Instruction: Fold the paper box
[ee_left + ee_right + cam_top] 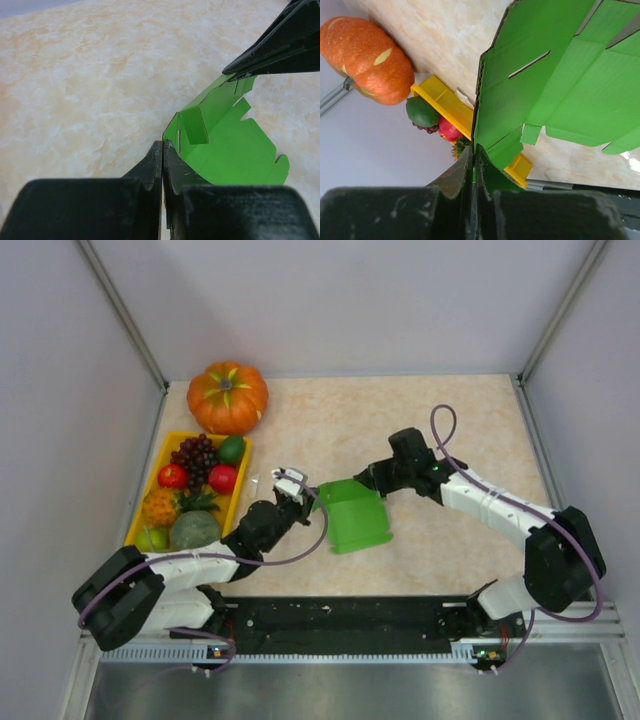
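The paper box (pixel 356 515) is a bright green die-cut card sheet, partly folded, held up off the table's middle between my two grippers. My left gripper (pixel 308 492) is shut on the sheet's near left edge, and in the left wrist view its jaws (pixel 163 144) pinch the card's corner. From the right, my right gripper (pixel 369 483) reaches in and is shut on the far edge; its jaws (pixel 475 148) clamp the thin card (pixel 520 95). In the left wrist view the sheet (pixel 230 150) shows a raised flap, with the right gripper's fingers (pixel 260 55) on its top edge.
An orange pumpkin (pixel 228 397) stands at the back left. In front of it a yellow tray (pixel 152 475) holds grapes, red fruits, a lime and other fruit, close to my left arm. Grey walls close in the marbled table on three sides.
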Controlling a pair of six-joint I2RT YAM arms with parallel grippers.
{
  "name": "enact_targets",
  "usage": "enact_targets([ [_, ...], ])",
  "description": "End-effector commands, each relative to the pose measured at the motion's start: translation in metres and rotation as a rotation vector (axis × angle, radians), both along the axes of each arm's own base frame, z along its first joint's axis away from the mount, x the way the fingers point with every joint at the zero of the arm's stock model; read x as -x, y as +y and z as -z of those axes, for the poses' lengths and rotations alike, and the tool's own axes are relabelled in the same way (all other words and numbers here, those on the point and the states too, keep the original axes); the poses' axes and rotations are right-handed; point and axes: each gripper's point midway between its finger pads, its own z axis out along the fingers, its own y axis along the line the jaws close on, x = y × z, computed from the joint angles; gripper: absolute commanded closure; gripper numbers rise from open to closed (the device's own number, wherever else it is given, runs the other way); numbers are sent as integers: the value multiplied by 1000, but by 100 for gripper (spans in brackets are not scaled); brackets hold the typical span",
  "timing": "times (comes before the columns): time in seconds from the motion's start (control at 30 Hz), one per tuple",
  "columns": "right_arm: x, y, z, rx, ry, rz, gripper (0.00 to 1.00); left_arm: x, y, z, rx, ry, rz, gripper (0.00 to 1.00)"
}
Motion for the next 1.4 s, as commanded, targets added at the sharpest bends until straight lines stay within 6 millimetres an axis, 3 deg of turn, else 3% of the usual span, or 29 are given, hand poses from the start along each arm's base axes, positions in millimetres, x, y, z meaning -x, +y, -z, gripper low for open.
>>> enact_targets([
  [0.0,-1,10,1,-14,-83,-31,100,-4,-1,1,59,13,-31,100],
  [0.07,-3,7,2,-10,-123,-28,100,-4,-2,8,65,40,-38,99],
  [0.1,1,4,13,0,-121,-29,100,-4,-2,9,80,55,-47,99],
  [0.17,-3,6,10,-11,-182,-30,100,-7,1,16,88,80,-76,97],
  [0.2,1,3,20,0,-181,-39,100,-6,2,21,99,99,-85,95],
  [0.27,-4,10,9,-37,-284,-54,100,-6,2,26,104,110,-90,93],
  [0.3,-2,7,16,-29,-306,-56,100,-4,3,31,108,124,-90,91],
  [0.47,0,5,10,34,-448,-99,100,5,5,39,131,156,-76,84],
  [0.6,10,0,25,52,-477,-118,100,16,-1,43,139,194,-19,81],
  [0.73,15,-1,29,19,-516,-112,100,20,-6,45,163,228,6,88],
  [0.87,18,2,28,7,-541,-115,100,13,-7,47,169,250,-43,98],
  [0.9,18,2,27,6,-544,-112,100,8,-11,39,192,252,-66,100],
  [0.97,18,5,27,-2,-546,-109,100,2,-7,43,196,268,-145,100],
  [1.1,17,10,21,-35,-572,-115,100,0,-24,24,282,261,-108,100],
  [1.2,16,14,14,-54,-598,-123,100,2,-9,28,288,315,-183,88],
  [1.23,16,14,12,-62,-605,-124,100,7,-2,32,280,321,-187,77],
  [1.3,13,17,7,-78,-646,-142,100,13,7,14,294,276,-147,65],
  [1.33,15,20,6,-88,-655,-166,100,13,10,1,306,250,-128,64],
  [1.37,14,21,6,-95,-664,-173,100,15,12,2,282,261,-120,64],
])
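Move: Both grippers are already shut on the green paper box, well above the table: the left on the left end of its far wall, the right on that wall's top edge. The box's middle lies about 10 cm right of the left hand, 5 cm back and 5 cm down, and about 9 cm back, 1 cm left and 5 cm down from the right hand. The fruit crate stands some 29 cm left of the left hand, about level with it, 10 cm lower. Keep the right gripper pinched on the far wall and lower it about 5 cm while drawing back a little, swinging its fingers up towards level by some 30 degrees, then lift about 3 cm. Sink the left gripper alongside and slightly back, easing the fingers open; shut them low near the corner, then open wider to let the wall's end go, rising. ##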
